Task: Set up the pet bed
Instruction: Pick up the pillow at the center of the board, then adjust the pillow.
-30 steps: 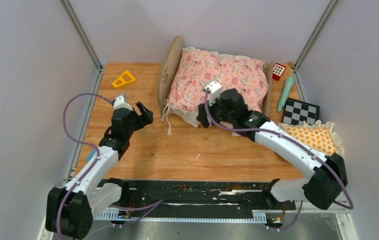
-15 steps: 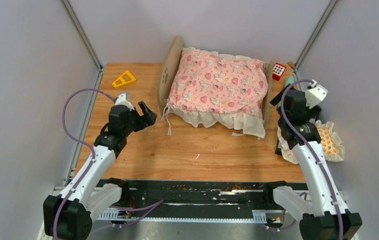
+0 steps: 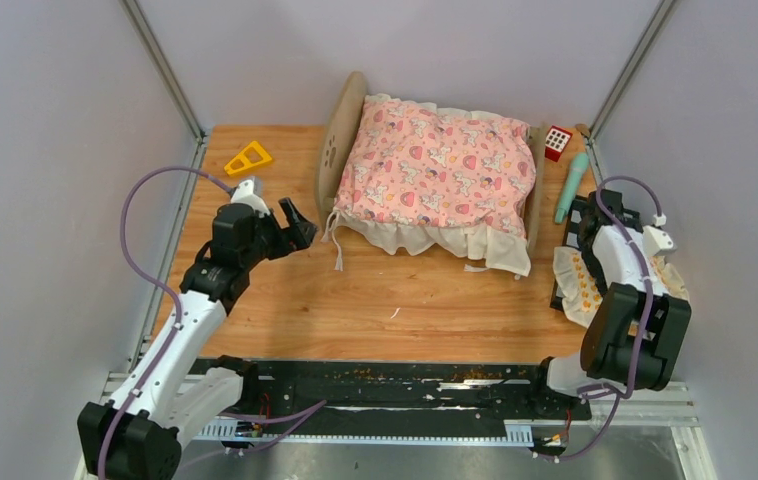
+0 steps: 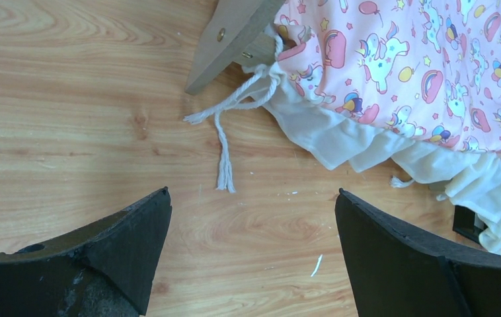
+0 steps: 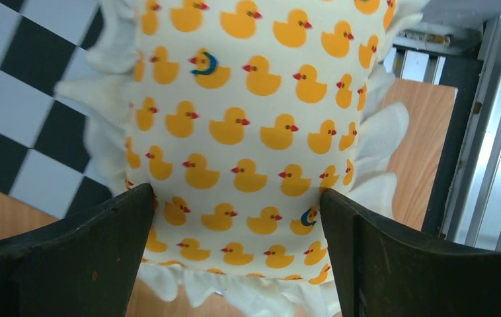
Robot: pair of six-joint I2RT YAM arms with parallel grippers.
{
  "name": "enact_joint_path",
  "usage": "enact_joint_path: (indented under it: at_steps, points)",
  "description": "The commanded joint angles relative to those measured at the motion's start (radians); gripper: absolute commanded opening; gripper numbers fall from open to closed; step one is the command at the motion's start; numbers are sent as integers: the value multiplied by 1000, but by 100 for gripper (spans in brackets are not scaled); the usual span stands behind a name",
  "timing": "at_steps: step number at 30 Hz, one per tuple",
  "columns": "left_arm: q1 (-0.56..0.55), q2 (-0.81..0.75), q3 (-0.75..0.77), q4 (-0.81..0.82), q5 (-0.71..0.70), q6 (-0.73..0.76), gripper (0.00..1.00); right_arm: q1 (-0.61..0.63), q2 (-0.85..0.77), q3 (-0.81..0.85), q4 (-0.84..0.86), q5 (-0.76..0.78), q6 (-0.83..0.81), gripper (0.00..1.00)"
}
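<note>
The pet bed (image 3: 435,165) stands at the back middle, its rounded wooden headboard (image 3: 340,135) on the left and the pink unicorn quilt (image 4: 420,59) spread over it with the white ruffle (image 4: 367,142) hanging at the front. A white drawstring (image 4: 225,132) trails from the headboard's foot onto the table. My left gripper (image 3: 295,222) (image 4: 251,244) is open over bare wood just left of the bed's front corner. My right gripper (image 3: 583,222) (image 5: 238,251) is open at the far right, its fingers on either side of the duck-print frilled pillow (image 5: 248,112) (image 3: 577,285).
A black-and-white checkered board (image 5: 30,105) lies under the pillow. A teal stick (image 3: 571,185) and a red block (image 3: 557,140) sit right of the bed. A yellow triangle (image 3: 248,157) lies at the back left. The metal rail (image 5: 492,132) runs close on the right.
My right arm has swung from the quilt's front edge to the far right, folded down over the pillow and opened its jaws. The left gripper has edged slightly toward the bed.
</note>
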Motion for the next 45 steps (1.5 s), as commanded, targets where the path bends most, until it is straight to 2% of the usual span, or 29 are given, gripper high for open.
enact_joint_path:
  at_steps: [1, 3, 5, 8, 11, 13, 16, 18, 20, 22, 25, 28, 32, 34, 38, 41, 45]
  points:
    - [-21, 11, 19, 16, 13, 5, 100, -28, 6, -83, 100, -51, 32, 96]
    - [-26, 25, 28, 18, 23, 4, 99, -59, 31, -112, 149, -94, 20, 95]
    - [-29, 32, 36, 12, 25, 10, 99, -75, 69, -124, 170, -118, 13, 87]
    - [-29, 22, 39, 15, 28, 15, 99, -79, 115, -107, 142, -94, 22, 49]
    - [-29, 0, 45, 9, 24, 25, 98, -79, 82, -91, 123, -68, -2, 23]
    - [-29, -13, 52, 4, 19, 30, 98, -77, 3, -68, 105, -50, -28, 9]
    - [-29, -20, 69, -6, 24, 41, 98, -76, -144, -35, 124, -64, -116, 2]
    - [-28, -15, 92, -15, 49, 73, 98, -71, -260, -32, 192, -137, -185, 0]
    - [-29, -13, 116, -35, 64, 100, 98, -65, -400, -81, 365, -314, -302, 0]
    - [-29, -20, 131, -48, 86, 121, 98, -52, -527, -132, 513, -457, -337, 0]
    - [-29, -48, 131, -28, 107, 136, 99, 26, -564, -61, 534, -574, -418, 0]
    - [-29, -72, 125, 5, 147, 158, 99, 174, -555, -13, 592, -743, -536, 0]
    - [-29, -75, 159, 24, 232, 163, 99, 474, -588, -71, 784, -959, -711, 0]
    - [-29, -88, 159, 94, 281, 123, 100, 601, -593, -105, 873, -1020, -777, 0]
    - [-29, -83, 177, 234, 401, 34, 100, 855, -562, -110, 861, -1030, -949, 0]
    - [-41, -72, 187, 301, 429, -20, 100, 1003, -527, -119, 872, -911, -1025, 0]
    - [-132, -73, 188, 397, 386, -45, 100, 1142, -467, -115, 920, -735, -1027, 0]
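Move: The duck-print pillow lies under the right hand's open fingers, its middle about 3 cm to the right, 1 cm back and 6 cm below. The checkerboard, partly beneath it, is centred 6 cm ahead and 1 cm right of that hand. The turquoise microphone is some 22 cm ahead and 3 cm left; the pet bed's middle is about 24 cm ahead and 36 cm left. From the left hand the pillow is roughly 66 cm right, 5 cm back and 16 cm below. The duck-print pillow is pinched near its middle as the right hand sinks about 4.5 cm and shuts on the cloth. That hand then lifts it steeply and sweeps it left some 43 cm, bowing forward and coming back, the fingers swinging counter-clockwise and up from right-and-down to point left. The open left hand, after a slight dip, rises towards it, also moving right, fingertips tilting up. ##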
